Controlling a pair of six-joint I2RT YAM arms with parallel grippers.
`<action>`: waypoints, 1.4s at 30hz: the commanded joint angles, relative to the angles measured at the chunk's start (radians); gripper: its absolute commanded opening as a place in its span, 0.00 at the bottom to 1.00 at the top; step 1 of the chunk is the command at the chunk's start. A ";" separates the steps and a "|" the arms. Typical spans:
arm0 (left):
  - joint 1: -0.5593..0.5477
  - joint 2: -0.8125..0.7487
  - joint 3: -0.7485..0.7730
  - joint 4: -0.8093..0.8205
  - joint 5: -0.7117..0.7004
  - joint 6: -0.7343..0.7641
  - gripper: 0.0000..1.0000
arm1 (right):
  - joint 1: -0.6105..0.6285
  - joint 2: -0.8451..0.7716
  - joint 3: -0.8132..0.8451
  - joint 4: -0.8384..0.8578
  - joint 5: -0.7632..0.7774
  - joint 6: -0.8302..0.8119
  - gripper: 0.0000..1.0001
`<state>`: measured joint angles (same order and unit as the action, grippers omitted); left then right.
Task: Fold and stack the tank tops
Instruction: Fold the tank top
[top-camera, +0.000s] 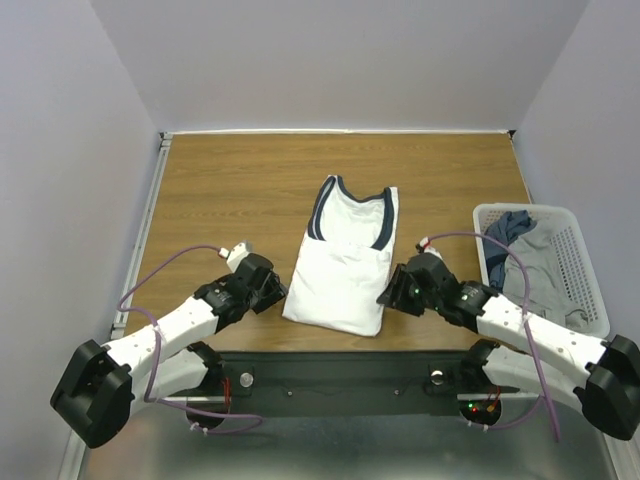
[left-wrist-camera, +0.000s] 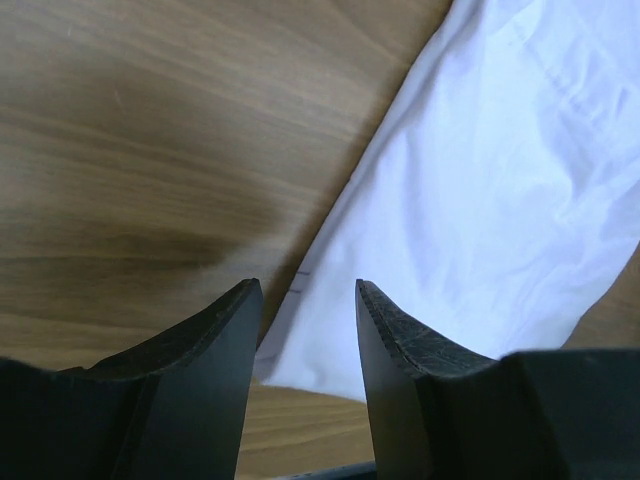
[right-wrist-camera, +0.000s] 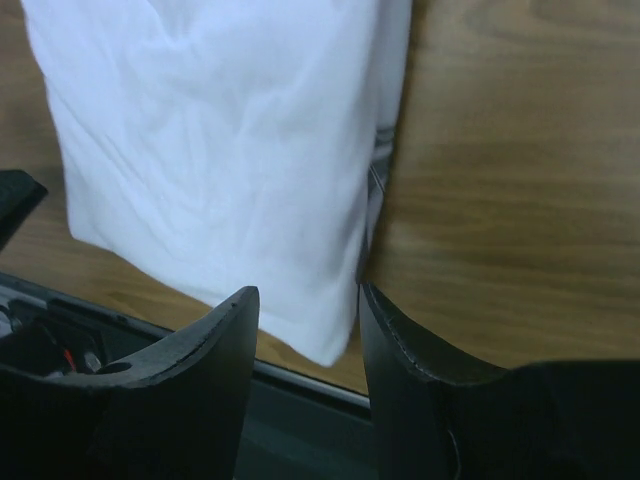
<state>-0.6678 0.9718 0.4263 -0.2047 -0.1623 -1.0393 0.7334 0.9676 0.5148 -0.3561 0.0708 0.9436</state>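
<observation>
A white tank top (top-camera: 345, 260) with navy-edged neck and armholes lies folded lengthwise in the middle of the wooden table, neck away from me. My left gripper (top-camera: 272, 290) is low at its near left corner. In the left wrist view its jaws (left-wrist-camera: 308, 290) stand open, and the white cloth (left-wrist-camera: 500, 180) shows through the gap, not pinched. My right gripper (top-camera: 392, 290) is at the near right corner. The right wrist view shows it (right-wrist-camera: 308, 295) open too, with the tank top's (right-wrist-camera: 220, 150) corner lying between and beyond its fingers. More tank tops, one grey (top-camera: 535, 265) and one dark blue (top-camera: 508, 228), lie in the basket.
A white plastic mesh basket (top-camera: 578, 245) stands at the table's right edge, just behind my right arm. The table's near edge and the black rail (right-wrist-camera: 300, 385) run right below the folded top's hem. Bare wood lies to the left and behind the top.
</observation>
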 joint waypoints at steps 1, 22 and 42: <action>-0.016 -0.024 -0.021 -0.107 0.012 -0.021 0.54 | 0.082 -0.052 -0.024 -0.156 0.021 0.110 0.51; -0.019 0.001 -0.044 -0.154 0.132 0.035 0.55 | 0.165 -0.067 -0.140 -0.104 -0.059 0.198 0.51; -0.045 0.088 -0.009 -0.098 0.133 0.056 0.49 | 0.196 -0.023 -0.116 -0.004 -0.036 0.230 0.51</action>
<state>-0.7010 1.0138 0.4026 -0.2852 -0.0078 -1.0157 0.9112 0.9272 0.3756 -0.4370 0.0158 1.1496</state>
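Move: The near left corner of the folded tank top lies about 5 cm back from the left hand, roughly 2 cm to its right and 5 cm below. The near right corner is some 9 cm back from the right hand, 3 cm to its left and 7 cm below. From the right hand, the navy neckline is about 31 cm ahead and 8 cm left, and the laundry basket's middle some 7 cm ahead and 42 cm right. Both open hands draw back and sink towards the tank top's near corners, the right going about 8 cm back and 5 cm down with a small lift and re-lowering on the way, the left roughly 4.5 cm back and 3 cm down, then easing slightly to its right. The fingers tip more steeply down, about 15 degrees on the right hand and 10 on the left, and stay about half open; the left pair ends around its corner, the right hand's left finger ends right by the other corner, and contact can't be made out. ##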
